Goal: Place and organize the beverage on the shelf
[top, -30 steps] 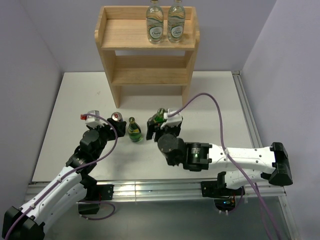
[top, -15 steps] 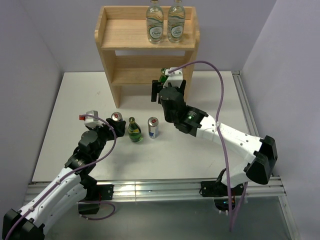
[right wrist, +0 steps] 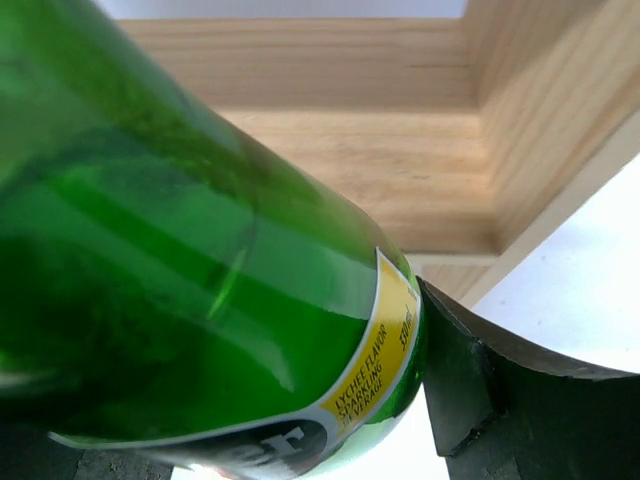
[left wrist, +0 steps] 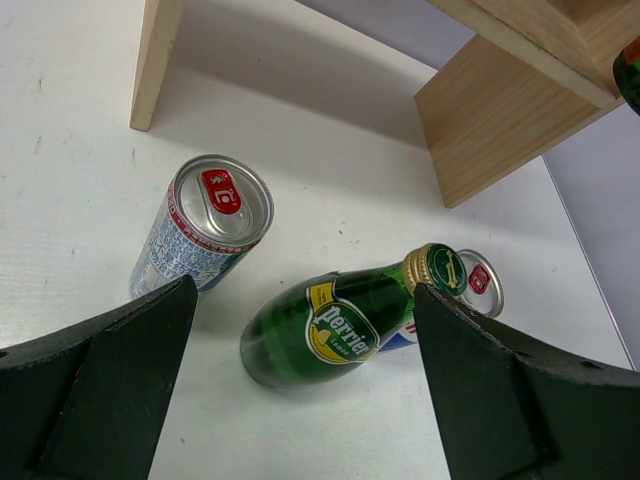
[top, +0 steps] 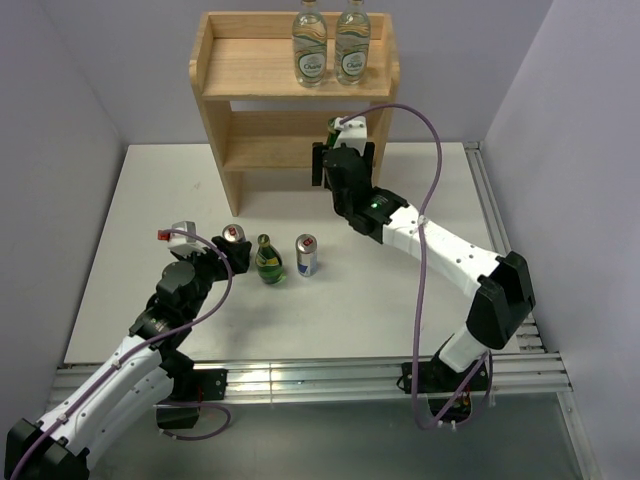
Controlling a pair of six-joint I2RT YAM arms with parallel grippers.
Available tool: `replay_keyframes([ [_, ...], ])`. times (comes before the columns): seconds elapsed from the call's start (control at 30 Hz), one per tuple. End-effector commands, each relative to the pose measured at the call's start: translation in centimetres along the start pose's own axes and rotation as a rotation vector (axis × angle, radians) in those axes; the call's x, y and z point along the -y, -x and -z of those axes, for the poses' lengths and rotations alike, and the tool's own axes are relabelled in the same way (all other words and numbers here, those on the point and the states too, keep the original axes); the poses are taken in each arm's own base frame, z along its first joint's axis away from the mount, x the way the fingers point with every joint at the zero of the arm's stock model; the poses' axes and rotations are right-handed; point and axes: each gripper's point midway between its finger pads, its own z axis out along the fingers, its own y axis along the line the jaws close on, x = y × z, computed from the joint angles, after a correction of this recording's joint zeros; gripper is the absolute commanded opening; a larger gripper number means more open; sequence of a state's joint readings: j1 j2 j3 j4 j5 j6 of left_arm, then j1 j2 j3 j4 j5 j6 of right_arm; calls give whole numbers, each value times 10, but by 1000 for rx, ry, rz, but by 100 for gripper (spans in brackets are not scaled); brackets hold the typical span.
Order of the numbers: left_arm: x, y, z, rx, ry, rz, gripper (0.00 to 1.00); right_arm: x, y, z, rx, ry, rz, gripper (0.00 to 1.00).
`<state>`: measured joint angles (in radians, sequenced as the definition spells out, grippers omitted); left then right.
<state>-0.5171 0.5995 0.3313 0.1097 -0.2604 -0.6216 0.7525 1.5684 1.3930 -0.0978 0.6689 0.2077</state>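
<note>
The pine shelf (top: 215,60) stands at the back with two clear water bottles (top: 309,42) (top: 352,42) on its top board. My right gripper (top: 340,150) is shut on a green glass bottle (right wrist: 190,290) and holds it at the right end of the middle tier (right wrist: 400,180); the bottle's cap (top: 334,124) shows in the top view. My left gripper (top: 212,250) is open, near a silver can (top: 232,236) (left wrist: 205,235). A second green bottle (top: 267,262) (left wrist: 335,325) and a second can (top: 306,254) (left wrist: 480,285) stand on the table.
The white table (top: 150,210) has grey walls left and right and a metal rail (top: 300,378) along its near edge. The shelf's side panels (left wrist: 150,60) (left wrist: 500,130) reach down to the table behind the drinks.
My right arm has carried the green bottle from the table up and back to the shelf's middle tier, uncovering the second can. The left arm has not moved.
</note>
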Motion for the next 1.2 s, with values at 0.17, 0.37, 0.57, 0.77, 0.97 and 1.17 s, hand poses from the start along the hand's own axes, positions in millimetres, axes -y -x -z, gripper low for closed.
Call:
replay_keyframes([
  [0.17, 7, 10, -1, 36, -22, 7, 96, 18, 81, -18, 189, -8, -184, 0],
  [0.37, 6, 10, 0, 36, -20, 7, 96, 23, 80, -37, 184, -21, -182, 0],
  [0.57, 5, 8, -1, 32, -15, 5, 96, 29, 84, -50, 186, -38, -182, 0],
  [0.77, 4, 8, -2, 32, -10, 5, 97, 38, 95, -58, 203, -54, -187, 0],
  [0.97, 3, 7, -3, 28, -5, 2, 97, 46, 93, -65, 196, -67, -189, 0],
  [1.17, 2, 4, -5, 22, -1, 0, 96, 52, 82, -75, 186, -82, -207, 0],
])
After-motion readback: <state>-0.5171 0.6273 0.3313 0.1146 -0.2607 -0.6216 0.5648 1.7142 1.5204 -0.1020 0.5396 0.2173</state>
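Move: The right hand holds the green Perrier bottle in front of the shelf unit. Its place on the right end of the middle shelf is about 9 cm ahead, 5 cm right and some 9 cm below the hand. Of the clear bottles on the top shelf, the right one stands about 6 cm ahead, 1 cm right and 25 cm up; the left one is 8 cm left of it. From the left hand that place is about 25 cm ahead, 25 cm right and 8 cm up. Forward and to the right, the right hand carries the still-pinched bottle into the middle compartment, beside the right side panel, about 7 cm in and 4 cm across. It dips nearly 3 cm on the way in, rises again by about half of that, then eases almost to a stop, its right finger coming close to the panel. The fingers keep their grip and the wrist barely turns. ##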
